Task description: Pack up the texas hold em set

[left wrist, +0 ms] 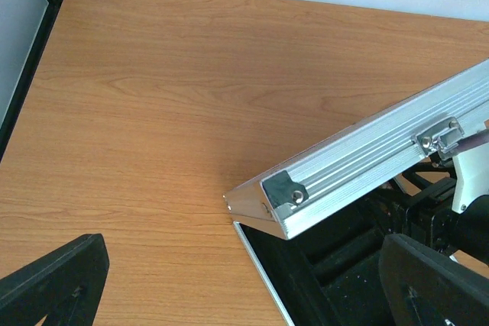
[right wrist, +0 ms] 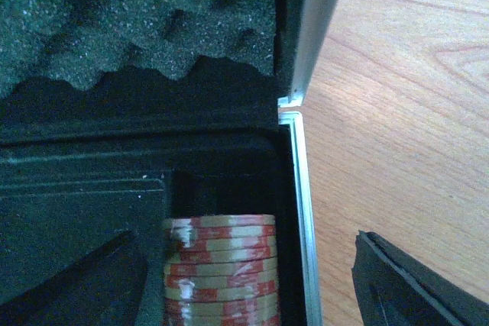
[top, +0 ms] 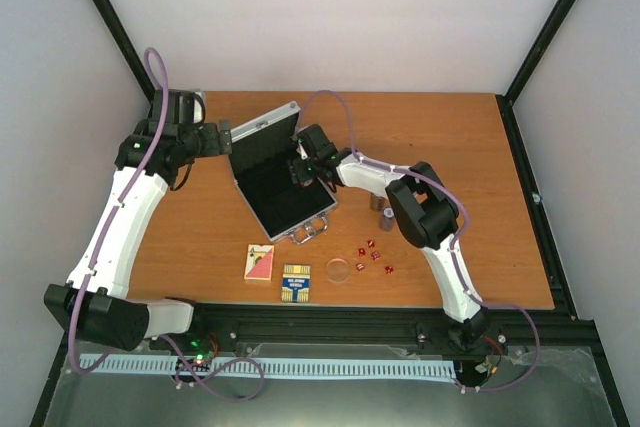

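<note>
The silver case [top: 300, 215] lies open mid-table, its lid [top: 262, 129] tilted up and its black-lined tray [right wrist: 92, 188] showing. In the right wrist view a stack of red-and-cream chips [right wrist: 221, 269] lies in a slot at the tray's right wall. My right gripper [right wrist: 229, 295] is open around the stack, with one finger [right wrist: 412, 288] outside the rim and clear of the chips. My left gripper [left wrist: 244, 288] is open, fingers [left wrist: 53, 280] wide apart at the lid's corner [left wrist: 283, 192]. On the table lie a red-white deck [top: 259, 262], a blue-yellow deck [top: 295, 283], a clear disc [top: 339, 270], red dice [top: 375, 255] and dark chip stacks [top: 381, 210].
The wooden table [top: 450, 147] is bounded by a black frame [top: 530, 177] at the right and white walls behind. The right arm's elbow [top: 425, 212] hangs close over the chip stacks. The case handle [top: 308, 233] points toward the near edge.
</note>
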Tool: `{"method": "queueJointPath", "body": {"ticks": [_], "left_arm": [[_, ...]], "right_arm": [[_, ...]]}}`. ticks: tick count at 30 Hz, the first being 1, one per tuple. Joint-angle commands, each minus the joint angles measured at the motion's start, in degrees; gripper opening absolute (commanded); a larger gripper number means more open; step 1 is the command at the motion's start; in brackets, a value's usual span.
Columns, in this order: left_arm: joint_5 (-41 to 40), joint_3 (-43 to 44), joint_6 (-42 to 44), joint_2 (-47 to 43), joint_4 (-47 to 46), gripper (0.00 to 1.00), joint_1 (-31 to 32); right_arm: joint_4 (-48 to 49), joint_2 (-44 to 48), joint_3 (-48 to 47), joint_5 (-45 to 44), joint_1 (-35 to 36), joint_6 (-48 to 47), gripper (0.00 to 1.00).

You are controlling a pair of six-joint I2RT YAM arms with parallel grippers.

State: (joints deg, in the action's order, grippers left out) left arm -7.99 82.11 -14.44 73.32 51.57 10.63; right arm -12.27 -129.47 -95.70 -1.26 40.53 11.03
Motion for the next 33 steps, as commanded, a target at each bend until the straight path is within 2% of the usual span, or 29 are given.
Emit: {"method": "queueJointPath", "body": {"ticks": [1,9,11,12,17,20,22,33], "left_arm": [[0.61,0.16,-0.68,-1.34,0.7,1.0,-0.09],[0.4,0.23,-0.44,-1.51,0.64,1.0,-0.09],[0.43,0.16,-0.53,-1.51,0.64,1.0,-0.13],[0.43,0.16,-0.51,-1.51,0.64,1.0,-0.15],[0.21,0.15,-0.38,-1.63,0.65,1.0,-0.11],[0.17,0.18,-0.44,-1.68,0.55,1.0,-0.09],[0.04,0.09,-0.5,-1.84,0.51,1.0,-0.11],[-1.36,-0.63,-0.5,-2.82,1.01,1.0,-0.16]], "right_arm": [[-1.27,3.39,-0.17,-1.05,0.07,-0.39,0.76],[-6.41,8.53,-0.03,-1.71,0.07,-1.61,0.78],[-8.28,10.58,0.23,0.14,0.07,-3.03,0.97],[-10.47,11.06,-0.66,1.89,0.07,-3.82,1.0],[-21.16,11.33,-3.3,13.34,-0.54,-4.18,1.0],[-22.4,11.43,-1.35,23.11,-1.14,-1.77,1.0],[-21.45,11.5,0.53,26.43,-1.21,-0.2,1.0],[-21.39,8.47,2.06,27.64,-1.25,2.29,1.0]]}}
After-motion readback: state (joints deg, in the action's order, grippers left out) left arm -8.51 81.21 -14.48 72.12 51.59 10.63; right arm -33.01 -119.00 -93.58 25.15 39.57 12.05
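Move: Already lowered into the case's far right slot, the chip stack lies between the right fingers, about 1 cm to their left and 1 cm below. The case's middle, with its empty trays, is roughly 7 cm back and 5 cm left of this hand; the raised lid's middle is 4 cm ahead and 9 cm left. The nearer standing chip stack is 7 cm back, 17 cm right. From the left hand, the laid stack is about 9 cm ahead, 16 cm right and 25 cm below. Straight up first, some 8 cm, the right hand leaves the laid chip stack while its already part-open fingers spread to full width. It then draws back about 10 cm over the empty trays towards the case's front edge, sinking some 3 cm on the way, as the wrist tips the fingers steeper down by about 25 degrees and turns slightly counter-clockwise. ##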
